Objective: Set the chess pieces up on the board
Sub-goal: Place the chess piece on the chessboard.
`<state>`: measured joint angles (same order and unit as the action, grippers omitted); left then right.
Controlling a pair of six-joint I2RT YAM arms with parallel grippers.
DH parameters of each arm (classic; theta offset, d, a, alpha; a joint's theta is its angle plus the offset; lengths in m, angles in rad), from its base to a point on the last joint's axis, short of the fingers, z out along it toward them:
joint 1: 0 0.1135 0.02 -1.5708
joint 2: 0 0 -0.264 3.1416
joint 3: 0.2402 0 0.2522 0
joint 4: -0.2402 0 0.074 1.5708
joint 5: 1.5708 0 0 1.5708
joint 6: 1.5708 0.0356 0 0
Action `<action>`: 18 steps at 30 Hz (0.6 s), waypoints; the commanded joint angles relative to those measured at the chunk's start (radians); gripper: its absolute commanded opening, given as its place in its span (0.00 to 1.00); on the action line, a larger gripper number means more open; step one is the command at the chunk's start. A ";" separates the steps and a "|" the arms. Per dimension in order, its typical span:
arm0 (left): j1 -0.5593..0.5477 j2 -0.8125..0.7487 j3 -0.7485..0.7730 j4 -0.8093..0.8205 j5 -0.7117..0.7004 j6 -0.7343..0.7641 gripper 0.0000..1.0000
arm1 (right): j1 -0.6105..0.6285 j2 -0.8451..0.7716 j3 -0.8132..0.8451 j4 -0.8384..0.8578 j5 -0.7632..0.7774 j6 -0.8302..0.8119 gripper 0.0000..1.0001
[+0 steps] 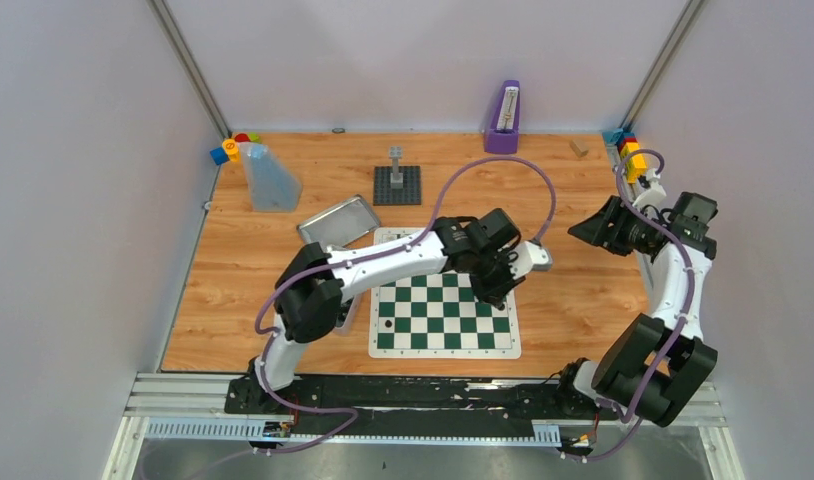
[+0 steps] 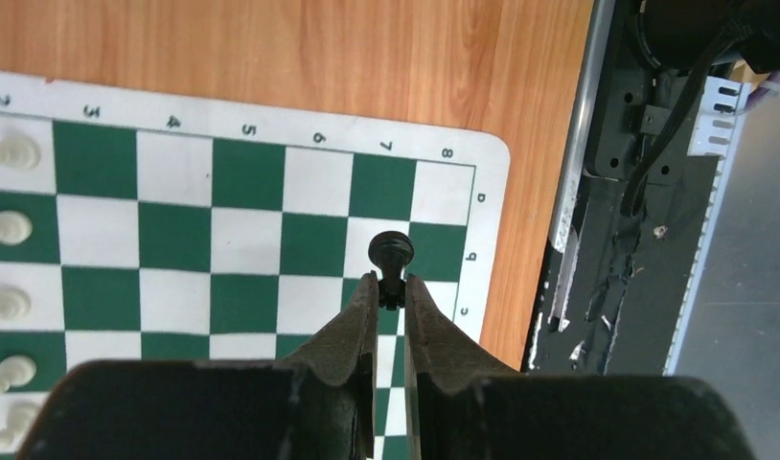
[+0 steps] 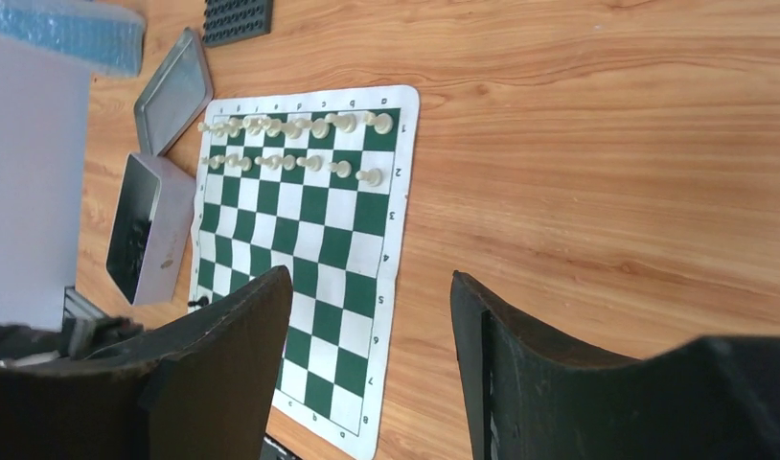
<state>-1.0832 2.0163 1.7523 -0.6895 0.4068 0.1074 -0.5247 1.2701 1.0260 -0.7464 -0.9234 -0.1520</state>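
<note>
The green and white board [image 1: 443,320] lies at the table's near middle. My left gripper [image 2: 391,283] is shut on a black pawn [image 2: 390,251], pinched by its stem and held over the board's [image 2: 252,172] right edge near the squares marked 7. Cream-white chess pieces [image 2: 11,150] stand in a column at the left of that view. In the right wrist view they fill two rows [image 3: 290,125] at the board's [image 3: 314,206] far end. A lone black piece [image 1: 387,326] stands near the board's left edge. My right gripper [image 3: 367,278] is open and empty, hanging over bare wood right of the board.
An open silver tin [image 3: 151,230] sits left of the board, and its lid [image 1: 338,222] lies behind it. A dark baseplate with a grey tower [image 1: 397,183], a bluish clear container [image 1: 271,178] and a purple object [image 1: 503,118] stand at the back. Coloured bricks [image 1: 631,150] line the right rail.
</note>
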 commanded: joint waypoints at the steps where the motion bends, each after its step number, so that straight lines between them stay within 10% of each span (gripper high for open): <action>1: -0.068 0.108 0.162 -0.127 -0.068 0.087 0.04 | -0.032 -0.018 -0.015 0.089 0.007 0.067 0.62; 18: -0.162 0.370 0.440 -0.344 -0.111 0.132 0.07 | -0.040 -0.087 -0.042 0.114 0.029 0.053 0.62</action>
<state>-1.2304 2.3764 2.1292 -0.9848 0.3027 0.2127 -0.5583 1.2163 0.9943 -0.6731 -0.8970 -0.0986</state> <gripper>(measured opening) 0.167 0.621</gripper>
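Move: The left hand holds a black chess piece. The near right corner square of the chessboard lies about 5 cm back and 3 cm to the right of this hand, some 12 cm below. Around that square, the placed black piece stands roughly 23 cm to its left and 3 cm farther out, and the nearest white chess piece some 18 cm straight out from it. From the right hand, the corner square is about 17 cm back, 15 cm left and 17 cm below. Downward and back towards its base, the left hand carries the black piece to the near right corner square of the board, sinking about 8 cm while drawing back some 4 cm and drifting right. The wrist turns some 15 degrees so the fingers point more steeply down, with a slight clockwise turn as well. The fingers keep their pinch, and the descent eases off at the end. ##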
